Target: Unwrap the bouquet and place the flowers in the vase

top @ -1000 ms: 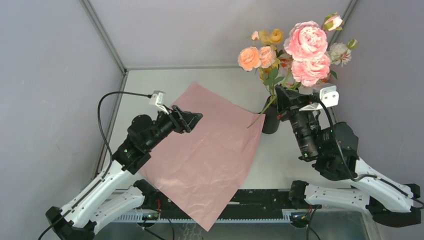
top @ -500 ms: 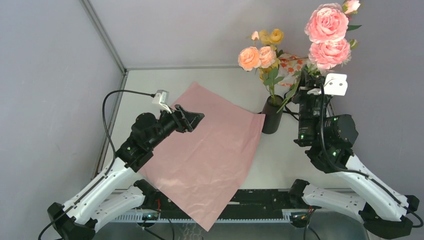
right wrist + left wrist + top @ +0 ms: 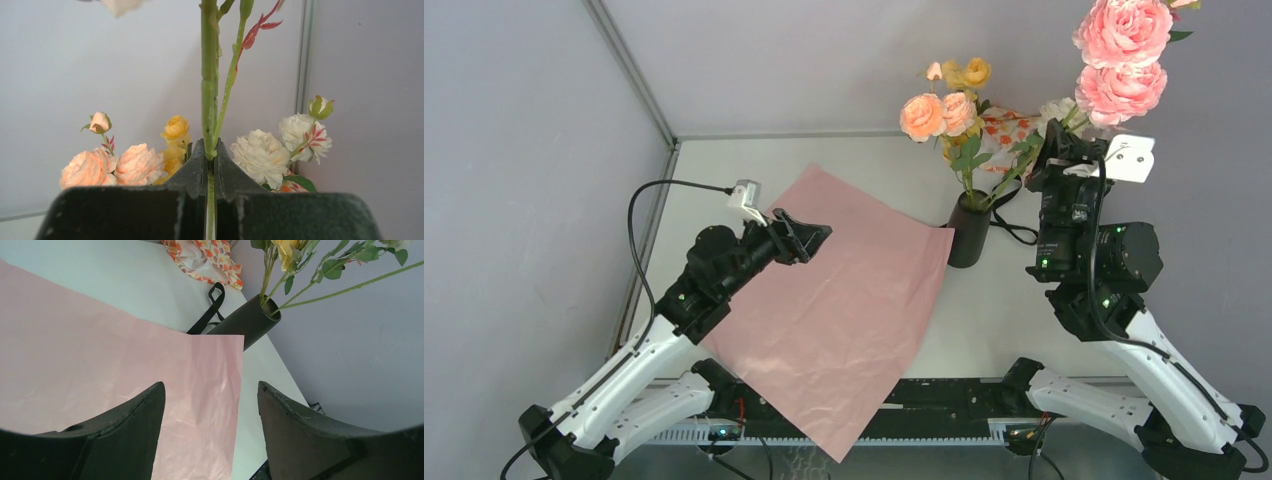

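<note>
The black vase [image 3: 968, 235] [image 3: 246, 322] stands behind the right corner of the flat pink wrapping paper [image 3: 844, 300] [image 3: 100, 355]; the bouquet is already unwrapped. Peach and yellow flowers [image 3: 939, 112] [image 3: 135, 165] stand in the vase. My right gripper [image 3: 1056, 152] [image 3: 210, 150] is shut on the green stem [image 3: 209, 75] of two big pink flowers [image 3: 1121, 55], held high right of the vase. The stem slants down to the vase mouth [image 3: 270, 310]. My left gripper [image 3: 809, 238] [image 3: 210, 385] hangs open over the paper, holding nothing.
An orange-and-white print cloth [image 3: 1004, 125] [image 3: 210, 257] lies behind the vase. A black ribbon [image 3: 1016, 232] [image 3: 214, 297] lies on the table to the right of the vase. Cream flowers [image 3: 272, 150] show below the held stem. Grey walls close in on both sides.
The right arm has lifted the pink flowers up and to the right, away from above the vase. The left arm has barely moved.
</note>
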Controlling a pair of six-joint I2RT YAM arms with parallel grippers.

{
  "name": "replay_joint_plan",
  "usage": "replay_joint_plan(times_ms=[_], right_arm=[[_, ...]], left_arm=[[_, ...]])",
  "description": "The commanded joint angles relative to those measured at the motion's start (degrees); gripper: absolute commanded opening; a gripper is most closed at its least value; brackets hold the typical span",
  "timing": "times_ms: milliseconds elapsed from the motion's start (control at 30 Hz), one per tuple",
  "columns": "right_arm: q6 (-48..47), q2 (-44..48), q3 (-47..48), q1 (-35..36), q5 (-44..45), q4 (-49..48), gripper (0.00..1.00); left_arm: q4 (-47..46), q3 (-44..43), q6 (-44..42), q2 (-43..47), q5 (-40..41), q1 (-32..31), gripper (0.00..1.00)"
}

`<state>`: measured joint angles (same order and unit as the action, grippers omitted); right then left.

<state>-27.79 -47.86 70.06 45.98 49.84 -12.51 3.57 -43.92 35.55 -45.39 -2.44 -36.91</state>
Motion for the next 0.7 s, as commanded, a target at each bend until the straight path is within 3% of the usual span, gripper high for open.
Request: replay_joint_plan(times_ms=[0, 667], right_arm=[[2.39, -0.26, 1.92, -0.3, -2.67, 0.55, 0.0], [18.99, -4.6, -7.48, -9.28, -9.4, 7.5, 0.0]], left_arm=[[-3.08, -0.95, -0.53, 0.03, 0.86, -0.29, 0.72], [-3.31, -0.27, 0.05, -0.53, 0.9, -0.33, 0.72]])
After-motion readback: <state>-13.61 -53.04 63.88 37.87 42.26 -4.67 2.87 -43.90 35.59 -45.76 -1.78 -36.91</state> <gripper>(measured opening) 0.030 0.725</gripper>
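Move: The vase, where the held pink flowers are going, stands about 12 cm ahead of the right hand and 5 cm to its left, its middle roughly 42 cm below. Peach flowers already in it bloom some 20 cm ahead, 12 cm left and 18 cm down, white ones equally far ahead and down but 11 cm right. From the left hand the vase is about 13 cm ahead, 28 cm right and 21 cm lower. The pink flowers, still pinched by their stems in the shut right fingers, are brought down about 8 cm towards the vase while travelling some 5 cm forward and 3 cm to the left. The descent starts gently and speeds up, the fingers tipping about 10 degrees downward from their upward slant. ##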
